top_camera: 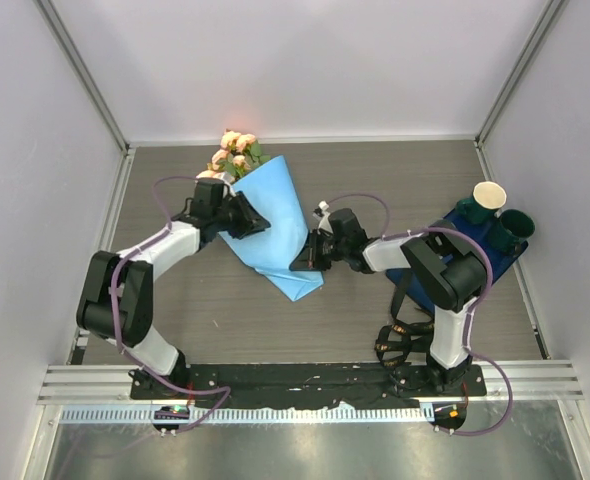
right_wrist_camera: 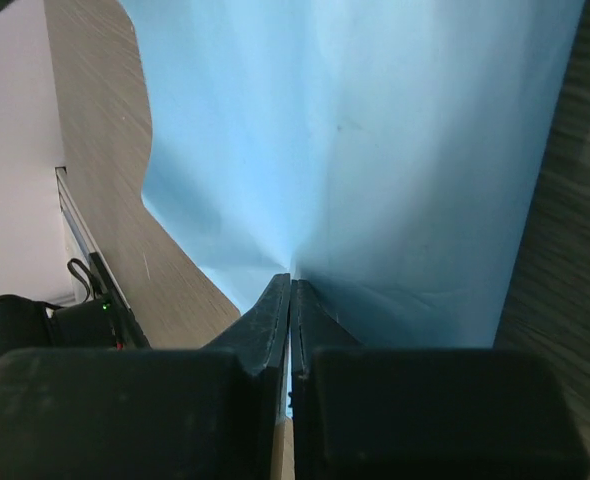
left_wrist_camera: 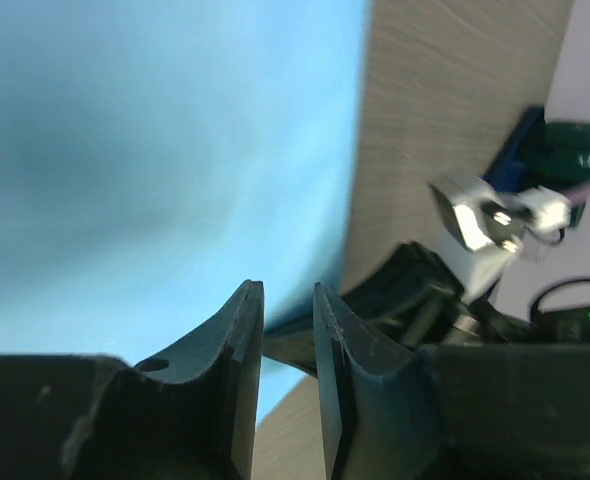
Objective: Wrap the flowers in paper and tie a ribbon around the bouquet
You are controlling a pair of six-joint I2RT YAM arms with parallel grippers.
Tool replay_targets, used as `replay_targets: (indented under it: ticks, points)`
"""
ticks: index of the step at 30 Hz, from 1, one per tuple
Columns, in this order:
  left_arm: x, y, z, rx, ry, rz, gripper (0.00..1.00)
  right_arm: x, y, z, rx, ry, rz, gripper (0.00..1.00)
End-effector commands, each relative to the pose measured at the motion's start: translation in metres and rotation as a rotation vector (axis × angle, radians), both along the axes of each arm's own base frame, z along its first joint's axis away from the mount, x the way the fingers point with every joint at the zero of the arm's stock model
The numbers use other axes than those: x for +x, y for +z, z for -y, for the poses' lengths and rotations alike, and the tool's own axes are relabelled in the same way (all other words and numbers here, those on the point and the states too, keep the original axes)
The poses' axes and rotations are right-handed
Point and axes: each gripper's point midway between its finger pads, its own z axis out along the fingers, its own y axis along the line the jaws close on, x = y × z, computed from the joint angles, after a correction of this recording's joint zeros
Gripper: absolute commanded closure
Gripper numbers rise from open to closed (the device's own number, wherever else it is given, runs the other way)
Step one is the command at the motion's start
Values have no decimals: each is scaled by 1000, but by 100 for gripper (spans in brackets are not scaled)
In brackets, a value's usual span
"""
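The bouquet lies on the table: light blue paper (top_camera: 275,225) rolled into a cone, with the pink flowers (top_camera: 235,152) sticking out of its wide far end. My left gripper (top_camera: 260,221) is moving above the paper. In the left wrist view this gripper (left_wrist_camera: 287,288) is open, with a narrow empty gap between its jaws and the paper (left_wrist_camera: 155,150) below the tips. My right gripper (top_camera: 310,257) is at the cone's right edge. It is shut (right_wrist_camera: 291,280) on a pinch of the paper (right_wrist_camera: 375,150). The black ribbon (top_camera: 393,338) lies looped by the right arm's base.
A dark navy mat (top_camera: 506,263) sits at the right, holding a cream cup (top_camera: 489,194) and dark green cups (top_camera: 516,226). White walls close the table in on three sides. Purple cables run along both arms.
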Motion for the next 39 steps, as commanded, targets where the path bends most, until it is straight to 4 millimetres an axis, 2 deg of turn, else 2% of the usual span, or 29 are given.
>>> replay_targets:
  ticks: [1, 3, 5, 7, 10, 15, 18, 25, 28, 29, 31, 32, 33, 34, 36, 38, 39]
  points:
    - [-16, 26, 38, 47, -113, 64, 70, 0, 7, -9, 59, -6, 26, 95]
    - [-22, 18, 63, -22, -139, 30, 78, -1, 6, -6, 60, -20, 27, 96]
    - [-29, -8, 77, -61, -150, -41, 89, -1, 10, -5, 64, -26, 31, 96]
    - [-35, -34, 72, -27, -121, -97, 100, 1, 13, -3, 66, -32, 36, 96]
    - [-49, -56, 59, 41, -77, -126, 100, 4, 21, 6, 66, -49, 44, 96]
    - [-65, -68, 54, 54, -82, -148, 100, 10, 18, 22, 46, -61, 50, 96]
    - [-72, -78, 52, 56, -91, -174, 100, 27, 15, 32, 59, -92, 51, 96]
    - [-74, -88, 52, 68, -96, -199, 100, 73, -9, 43, 94, -138, 2, 96]
    - [-75, -90, 49, 81, -87, -207, 100, 96, -13, 48, 108, -187, -20, 99]
    - [-76, -91, 49, 83, -87, -211, 100, 100, -27, 50, 92, -202, -50, 100]
    - [-78, -92, 48, 84, -87, -218, 100, 115, -30, 51, 88, -243, -72, 100]
    - [-79, -92, 48, 84, -88, -221, 100, 119, -42, 52, 78, -260, -96, 100]
    - [-81, -94, 46, 87, -88, -227, 100, 126, -45, 55, 78, -280, -110, 100]
    - [-81, -94, 46, 88, -84, -225, 100, 137, -40, 51, 85, -286, -108, 100]
    - [-84, -95, 44, 92, -79, -228, 100, 149, -55, 55, 53, -321, -138, 100]
    - [-86, -96, 42, 95, -79, -230, 100, 167, -55, 54, 37, -344, -154, 100]
    - [-87, -96, 42, 95, -75, -228, 100, 171, -65, 54, 29, -353, -176, 99]
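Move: My left hand hangs over the folded blue paper. The spot it goes for, on the paper's lower part beside my right fingertips, is about 7 cm back, 5 cm right and 9 cm down; the flower heads are roughly 24 cm ahead and 9 cm left of it. For my right hand, low over the paper, the next stretch of the right edge is some 14 cm ahead and 3 cm right, 1 cm lower; the near paper tip is about 8 cm straight back. I swing my left hand right over the paper, shutting its part-open fingers, then bring it down and back, about 8 cm lower in all, to hold the lower paper under its fingertips. My shut right fingers first sink about 1 cm at the fold and wait; once the left is planted, I draw them right, then forward along the paper's right edge, some 14 cm, turning about 10 degrees clockwise. ##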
